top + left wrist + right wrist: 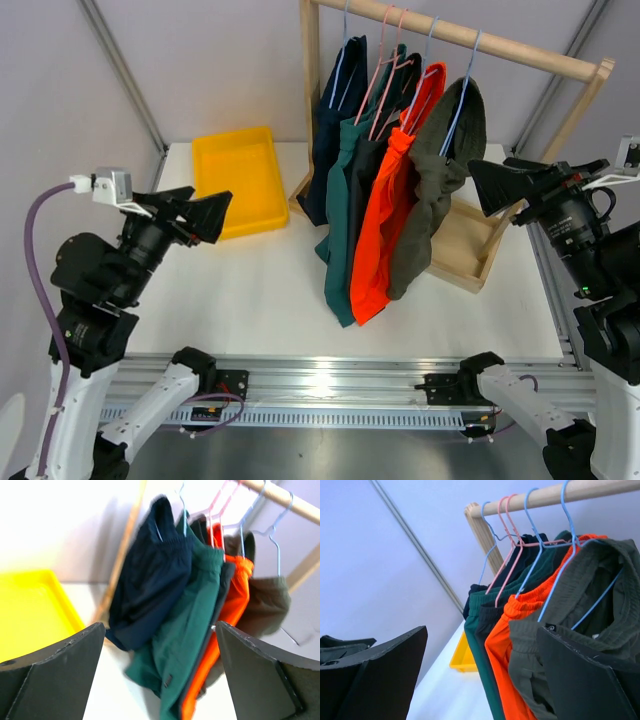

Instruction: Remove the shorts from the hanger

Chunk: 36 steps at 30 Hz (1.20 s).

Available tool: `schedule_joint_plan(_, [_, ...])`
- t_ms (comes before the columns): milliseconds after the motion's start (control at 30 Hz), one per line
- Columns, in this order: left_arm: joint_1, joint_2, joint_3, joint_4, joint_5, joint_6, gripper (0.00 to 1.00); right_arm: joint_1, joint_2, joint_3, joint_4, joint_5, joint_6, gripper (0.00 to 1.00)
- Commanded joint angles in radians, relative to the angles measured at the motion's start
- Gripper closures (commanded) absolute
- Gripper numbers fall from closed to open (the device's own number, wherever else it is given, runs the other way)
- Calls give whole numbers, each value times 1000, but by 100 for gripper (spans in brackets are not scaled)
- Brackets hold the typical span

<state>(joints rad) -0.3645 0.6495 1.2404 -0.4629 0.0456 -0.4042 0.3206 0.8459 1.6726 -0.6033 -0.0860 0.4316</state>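
Several pairs of shorts hang on wire hangers from the wooden rail (520,50). From left to right they are navy (335,130), teal (345,220), black (372,160), orange (385,230) and olive (430,200). My left gripper (205,215) hovers left of them, open and holding nothing. In its wrist view the left gripper (159,626) frames the teal shorts (185,630) from a distance. My right gripper (490,185) is open just right of the olive pair. In the right wrist view, the right gripper (482,629) has one finger in front of the olive shorts (580,610).
A yellow tray (235,180) lies at the back left of the white table. The rack's wooden base frame (470,250) rests on the table under the shorts, and its upright post (310,70) stands at the rear.
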Motion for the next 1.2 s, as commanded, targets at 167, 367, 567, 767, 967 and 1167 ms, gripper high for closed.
schedule_joint_plan(167, [-5, 76, 125, -109, -125, 125, 1, 2, 33, -48, 178, -72, -83, 1])
schedule_joint_plan(367, [-5, 70, 65, -66, -86, 131, 1, 3, 278, 174, 73, -15, -143, 1])
schedule_joint_plan(567, [-5, 50, 15, -36, -56, 130, 1, 5, 347, 182, 134, 52, -139, 0])
schedule_joint_plan(767, [-5, 12, -32, -26, -53, 139, 1, 5, 392, 133, 114, 158, -105, 1])
schedule_joint_plan(967, [-5, -10, -55, -33, -53, 148, 1, 38, 420, 115, 71, 294, -119, 4])
schedule_joint_plan(1167, [-5, -25, -73, -31, -41, 154, 1, 66, 429, 62, 99, 327, -119, 6])
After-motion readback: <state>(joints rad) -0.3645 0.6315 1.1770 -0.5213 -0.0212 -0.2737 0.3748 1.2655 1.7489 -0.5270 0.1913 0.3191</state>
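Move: The olive shorts' waistband, with its blue hanger, is about 18 cm ahead of the right hand, neither left nor right of it, and some 7 cm lower. The orange shorts' waistband hangs 5 cm to the left of the olive one and 2 cm farther out. The wooden rail runs about 20 cm ahead of the right hand, 10 cm above it, over the olive shorts. From the left hand the olive waistband lies about 16 cm ahead and 39 cm right. Forward about 16 cm, the right hand first lifts a little, then sinks some 9 cm towards the olive shorts' waistband, tipping its fingers down and turning slightly clockwise. The fingers stay wide open and come up on either side of the hanger wires; whether they touch cloth can't be seen. The empty left hand bobs up, then sinks to end about 4 cm lower, with a slight roll. ##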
